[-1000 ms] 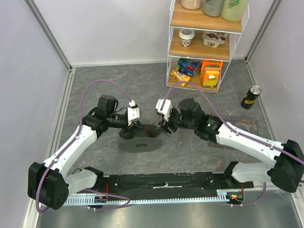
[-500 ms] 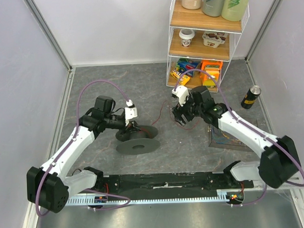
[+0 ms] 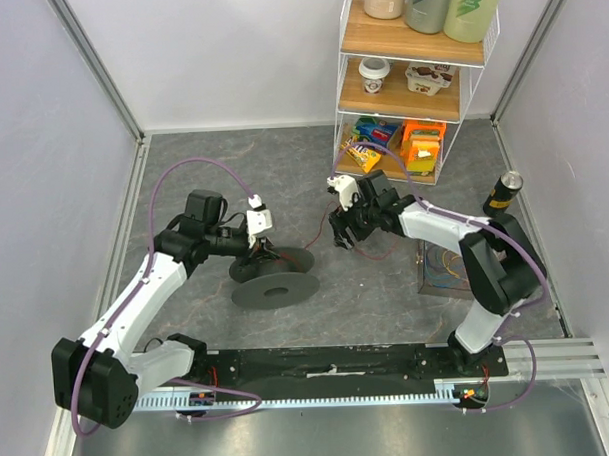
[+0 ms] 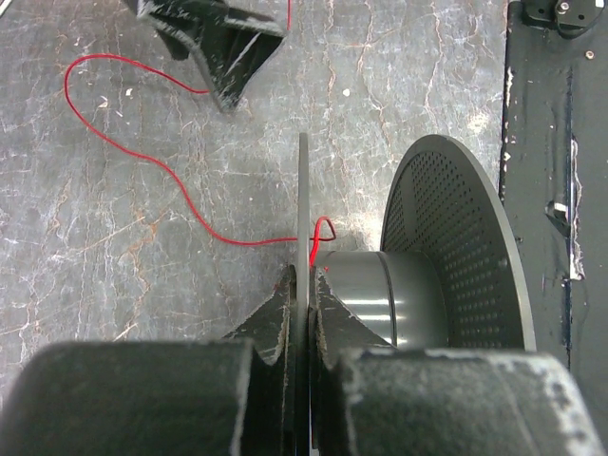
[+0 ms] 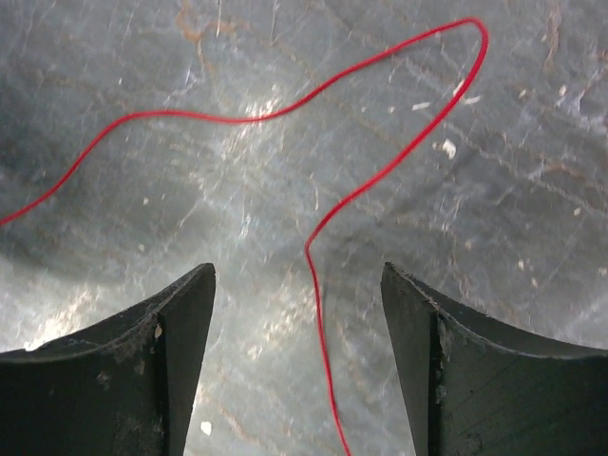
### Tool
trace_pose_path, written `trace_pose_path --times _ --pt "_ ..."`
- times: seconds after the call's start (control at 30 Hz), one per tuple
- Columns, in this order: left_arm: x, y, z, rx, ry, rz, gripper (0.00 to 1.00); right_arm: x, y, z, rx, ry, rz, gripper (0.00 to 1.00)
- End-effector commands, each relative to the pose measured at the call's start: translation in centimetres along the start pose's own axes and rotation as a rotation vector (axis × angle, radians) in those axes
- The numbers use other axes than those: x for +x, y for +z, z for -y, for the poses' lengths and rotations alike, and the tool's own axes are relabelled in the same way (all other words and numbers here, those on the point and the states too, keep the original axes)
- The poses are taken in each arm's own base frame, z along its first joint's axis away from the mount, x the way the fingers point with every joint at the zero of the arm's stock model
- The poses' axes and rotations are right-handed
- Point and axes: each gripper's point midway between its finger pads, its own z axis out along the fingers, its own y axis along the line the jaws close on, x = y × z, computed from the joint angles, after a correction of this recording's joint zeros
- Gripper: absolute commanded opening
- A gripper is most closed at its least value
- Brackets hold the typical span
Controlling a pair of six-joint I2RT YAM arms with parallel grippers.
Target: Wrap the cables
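The dark grey spool [image 3: 276,280] stands tilted on the table, and my left gripper [image 3: 263,253] is shut on its thin upper flange [image 4: 304,190]. The hub [image 4: 366,290] and the perforated flange [image 4: 454,256] lie to the right of my fingers. A thin red cable [image 4: 142,161] runs from the hub across the floor to my right gripper [image 3: 345,237]. That gripper [image 5: 299,275] is open low over the floor, and the red cable [image 5: 316,291] passes loosely between its fingers, untouched. More coloured cables [image 3: 448,270] lie on a dark tray at the right.
A white wire shelf [image 3: 410,84] with bottles, cups and snack boxes stands at the back right. A black can [image 3: 502,193] stands by the right wall. A black rail [image 3: 329,367] runs along the near edge.
My right gripper has drawn back from the spool to the right and now hangs over the loose red cable. My left gripper and the spool have shifted slightly left.
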Motion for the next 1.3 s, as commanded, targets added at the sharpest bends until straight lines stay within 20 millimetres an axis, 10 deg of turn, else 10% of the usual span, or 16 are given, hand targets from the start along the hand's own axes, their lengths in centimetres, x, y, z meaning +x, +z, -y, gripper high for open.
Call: trace_pose_path --times 0.0,0.2,0.43,0.87,1.27 --pt "-2.7 -1.0 -0.6 -0.037 0.037 0.059 0.02 -4.5 1.7 0.1 -0.015 0.018 0.12 0.77" --pt "-2.7 -1.2 -1.0 -0.067 0.002 0.059 0.02 -3.8 3.7 0.6 -0.002 0.057 0.092 0.67" --pt "-4.6 -3.1 -2.2 -0.13 -0.086 0.107 0.02 -3.4 2.3 -0.2 -0.052 0.047 0.052 0.0" --pt "-11.9 -9.3 -6.3 -0.319 -0.308 0.292 0.02 -1.6 -7.4 -0.3 0.016 -0.1 0.063 0.0" --pt "-15.0 -17.3 -15.0 -0.67 -0.7 0.544 0.02 1.6 -13.3 -0.7 0.071 -0.224 0.049 0.0"
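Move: A strand of the red cable lies on the table about 2 cm ahead, 2 cm left and 3 cm below the open right fingers. From there the tilted spool is roughly 15 cm left, 9 cm back and 6 cm higher, and the cable box some 24 cm right, 6 cm back. From the left hand, which already grips the spool's flange, that strand lies about 16 cm right, 7 cm ahead and 15 cm down. Right hand dips, pinches red cable, draws it up-right; left raises held spool about 16 cm, forward, turning counter-clockwise. ##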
